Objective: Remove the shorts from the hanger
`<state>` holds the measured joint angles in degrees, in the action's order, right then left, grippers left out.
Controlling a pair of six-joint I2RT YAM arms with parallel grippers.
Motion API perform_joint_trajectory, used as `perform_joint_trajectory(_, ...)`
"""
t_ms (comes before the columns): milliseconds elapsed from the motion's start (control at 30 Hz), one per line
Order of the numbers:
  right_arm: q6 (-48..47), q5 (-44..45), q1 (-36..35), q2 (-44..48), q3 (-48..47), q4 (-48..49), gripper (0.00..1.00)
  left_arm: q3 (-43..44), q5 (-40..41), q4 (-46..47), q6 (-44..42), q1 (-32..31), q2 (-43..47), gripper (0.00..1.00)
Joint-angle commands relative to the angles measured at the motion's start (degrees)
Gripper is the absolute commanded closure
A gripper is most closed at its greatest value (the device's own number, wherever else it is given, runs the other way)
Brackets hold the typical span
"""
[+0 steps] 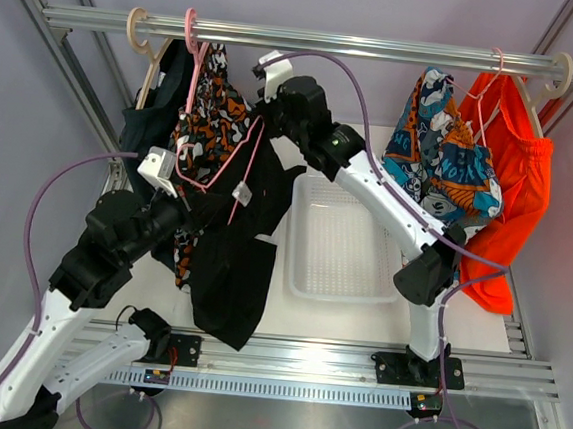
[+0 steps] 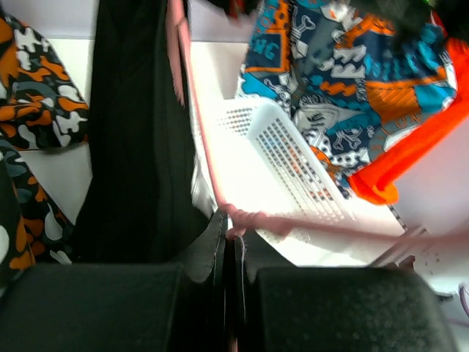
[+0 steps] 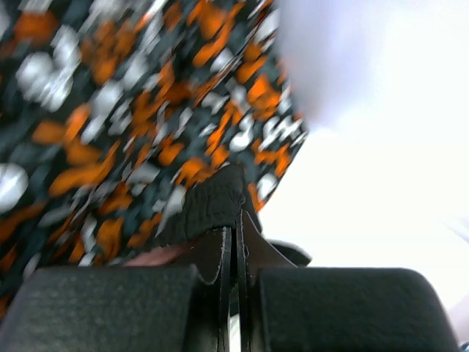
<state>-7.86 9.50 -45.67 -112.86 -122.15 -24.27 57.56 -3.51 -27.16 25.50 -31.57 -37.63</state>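
Note:
A pink hanger [image 1: 194, 58] hangs from the rail and carries the camouflage shorts [image 1: 211, 108]; the black shorts [image 1: 232, 260] hang low, by a second pink hanger that is off the rail. The dark navy shorts [image 1: 155, 113] hang on a beige hanger at far left. My left gripper [image 1: 190, 198] is shut on the second pink hanger's twisted neck [image 2: 236, 218], beside the black shorts [image 2: 139, 147]. My right gripper [image 1: 262, 130] is shut on a black ribbed waistband [image 3: 212, 205] at the edge of the camouflage print [image 3: 110, 110]. I cannot tell which pair the band belongs to.
A white mesh basket [image 1: 336, 279] lies on the table under the rail, and also shows in the left wrist view [image 2: 293, 169]. Blue patterned shorts [image 1: 442, 153] and bright orange shorts [image 1: 514, 194] hang at the right. Metal frame posts stand at both sides.

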Motion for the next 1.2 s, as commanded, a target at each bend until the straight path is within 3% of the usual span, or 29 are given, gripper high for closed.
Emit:
perform_joint_trajectory(0, -3.6, 4.1, 3.7, -4.0, -7.6, 4.8, 1.0, -0.7, -6.3, -1.0, -2.2, -0.2, 2.7, 1.0)
perform_joint_trajectory(200, -1.6, -1.9, 5.9, -6.4, -9.8, 2.1, 1.0, -1.0, -6.0, -2.8, -2.6, -0.2, 6.2, 1.0)
perform_joint_trajectory(333, 0.1, -27.9, 7.4, -2.0, -1.6, -1.5, 1.0, -0.8, -0.7, 0.1, -1.7, -0.2, 7.0, 1.0)
perform_joint_trajectory(467, 3.5, -42.3, 7.4, 3.3, 9.0, 2.0, 1.0, -3.7, 5.5, 10.6, 1.0, -0.2, 8.3, 1.0)
perform_joint_trajectory(600, 7.4, -45.5, 6.9, 6.7, 15.0, 6.1, 1.0, -6.1, 9.5, 21.8, 2.8, -0.2, 7.3, 1.0)
perform_joint_trajectory(767, 3.9, -43.4, 4.1, 6.9, 16.0, 1.6, 1.0, -2.6, 10.7, 25.0, 0.7, -0.2, 0.1, 1.0)
perform_joint_trajectory(967, 1.5, -41.5, 3.3, 8.1, 17.3, 1.1, 1.0, 4.9, 11.8, 18.3, -5.6, -0.2, -2.6, 1.0)
perform_joint_trajectory(1167, -4.0, -47.9, 2.7, 7.8, 19.4, -4.1, 1.0, 9.9, 7.2, 5.9, -8.4, -0.2, -2.4, 1.0)
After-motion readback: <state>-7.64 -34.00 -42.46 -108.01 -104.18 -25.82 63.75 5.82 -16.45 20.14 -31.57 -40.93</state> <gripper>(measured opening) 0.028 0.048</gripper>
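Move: The right hand pinches the black shorts' waistband at the far end of the pink hanger, whose middle is some 12 cm back and 6 cm to its left, at its height. From that hand the white basket lies about 12 cm back, 17 cm right and 33 cm below. The left hand grips the hanger's neck; from it the black shorts' middle is about 10 cm right, 2 cm back and 15 cm down, the camouflage shorts about 11 cm ahead, 1 cm left and 10 cm below. Forward nearly 4 cm first, then back some 14 cm and down about 10, the right hand draws the pinched waistband away from the hanger's far end, turning about 35 degrees counter-clockwise and tipping down. The left hand, still gripping the hanger's neck, eases back a little, then swings forward and rises to end about 8 cm higher, its fingertips tilting up. Both grippers stay shut. ##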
